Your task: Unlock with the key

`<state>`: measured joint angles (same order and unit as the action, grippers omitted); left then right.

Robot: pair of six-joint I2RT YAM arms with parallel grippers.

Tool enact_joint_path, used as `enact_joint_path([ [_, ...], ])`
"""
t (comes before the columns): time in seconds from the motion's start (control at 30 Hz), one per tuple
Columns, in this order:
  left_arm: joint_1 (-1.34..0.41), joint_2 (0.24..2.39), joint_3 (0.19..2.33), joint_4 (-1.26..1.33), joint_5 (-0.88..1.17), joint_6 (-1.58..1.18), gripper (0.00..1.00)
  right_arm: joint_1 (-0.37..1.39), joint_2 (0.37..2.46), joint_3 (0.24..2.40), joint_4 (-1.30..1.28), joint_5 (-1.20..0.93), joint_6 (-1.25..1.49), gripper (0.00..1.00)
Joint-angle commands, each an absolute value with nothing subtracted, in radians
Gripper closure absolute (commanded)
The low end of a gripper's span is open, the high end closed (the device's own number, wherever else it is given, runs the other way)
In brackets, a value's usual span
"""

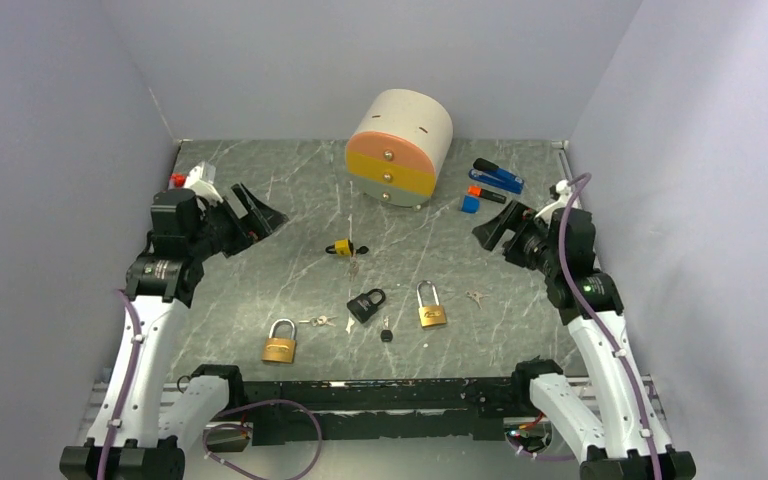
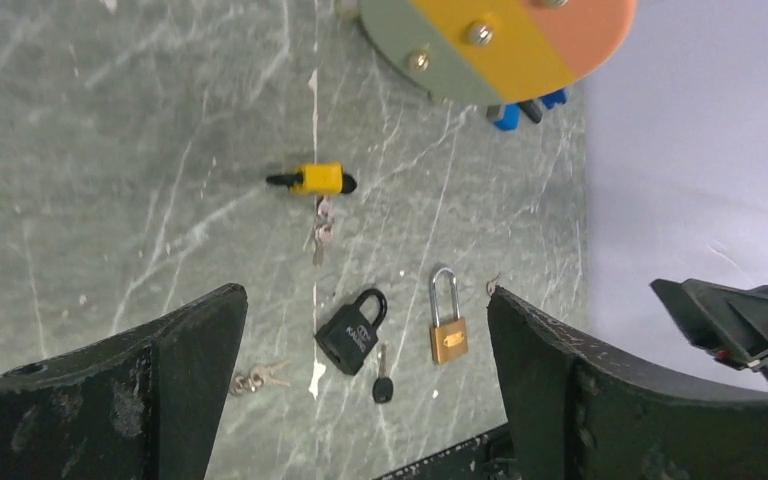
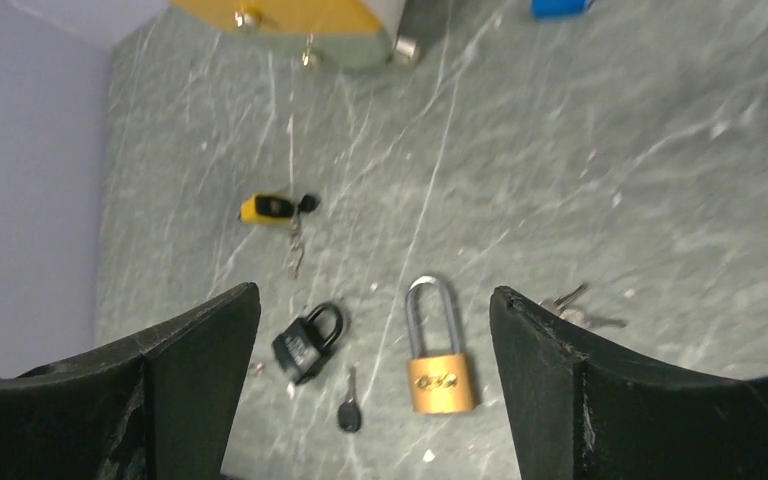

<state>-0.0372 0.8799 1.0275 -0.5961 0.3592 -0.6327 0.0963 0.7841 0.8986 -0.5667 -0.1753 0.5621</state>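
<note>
Several padlocks lie on the grey marble table. A black padlock (image 1: pixel 365 304) (image 2: pixel 348 335) (image 3: pixel 302 350) sits mid-table with a black-headed key (image 1: pixel 387 333) (image 2: pixel 382 385) (image 3: pixel 348 410) just beside it. To its right lies a long-shackle brass padlock (image 1: pixel 431 306) (image 2: pixel 448 335) (image 3: pixel 441 378). Another brass padlock (image 1: pixel 280 342) lies front left, next to a small key bunch (image 1: pixel 318 321) (image 2: pixel 257 378). A yellow padlock (image 1: pixel 340 247) (image 2: pixel 317 179) (image 3: pixel 268 208) lies farther back. My left gripper (image 1: pixel 257 218) (image 2: pixel 365 300) hovers open at the left. My right gripper (image 1: pixel 497 228) (image 3: pixel 375 292) is open at the right. Neither holds anything.
A round drawer unit (image 1: pixel 398 148) with pink, yellow and grey fronts stands at the back. A blue stapler (image 1: pixel 500 178) and a blue block (image 1: pixel 471 203) lie back right. More keys (image 1: pixel 475 297) (image 3: pixel 575 312) lie right of the long-shackle padlock. Walls enclose the table on three sides.
</note>
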Motion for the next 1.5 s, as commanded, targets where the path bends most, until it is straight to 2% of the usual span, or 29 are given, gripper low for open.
enact_joint_path([
  [0.0,-0.037,0.885,0.974,-0.577,0.426,-0.719,0.06,0.098,0.789,0.796,-0.437,-0.334,0.694,0.15],
  [0.17,-0.037,0.881,0.921,-0.562,0.449,-0.740,0.06,0.165,0.892,0.778,-0.452,-0.291,0.698,0.22],
  [0.33,-0.038,0.858,0.878,-0.575,0.444,-0.744,0.06,0.294,1.031,0.857,-0.652,-0.057,0.666,0.25],
  [0.47,-0.038,0.842,0.853,-0.582,0.438,-0.747,0.06,0.297,1.108,0.840,-0.732,0.053,0.666,0.26],
  [0.7,-0.039,0.848,0.844,-0.593,0.427,-0.745,0.06,0.297,1.179,0.795,-0.710,0.156,0.647,0.27],
  [0.87,-0.040,0.860,0.843,-0.598,0.415,-0.745,0.06,0.296,1.265,0.797,-0.716,0.208,0.700,0.44],
  [1.07,-0.040,0.867,0.845,-0.597,0.419,-0.743,0.06,0.296,1.307,0.764,-0.663,0.216,0.772,0.54],
  [1.2,-0.040,0.858,0.848,-0.609,0.405,-0.741,0.06,0.296,1.321,0.744,-0.623,0.224,0.811,0.65],
  [1.47,-0.040,0.851,0.851,-0.631,0.389,-0.738,0.06,0.295,1.380,0.737,-0.553,0.198,0.852,0.68],
])
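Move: The right-hand bunch of keys lies about 26 cm below the right gripper, some 3 cm back and about level with it sideways. At that same depth, the long-shackled brass padlock is roughly 7 cm left and 4 cm back of the gripper, the black padlock about 16 cm left and 4 cm back, and the black-headed key some 13 cm left and 8 cm back. From the left gripper those keys lie about 25 cm right, 4 cm back and 29 cm down. Lower the right gripper about 22 cm to just over the right-hand keys, swinging some 5 cm left on the way and back again while drawing slightly back. Tip the fingers steeply down, about 40 degrees, and narrow them from nearly wide open to about a third, stopping short of the keys. Sink the empty left gripper some 7 cm, still wide open, tipping it slightly down. ##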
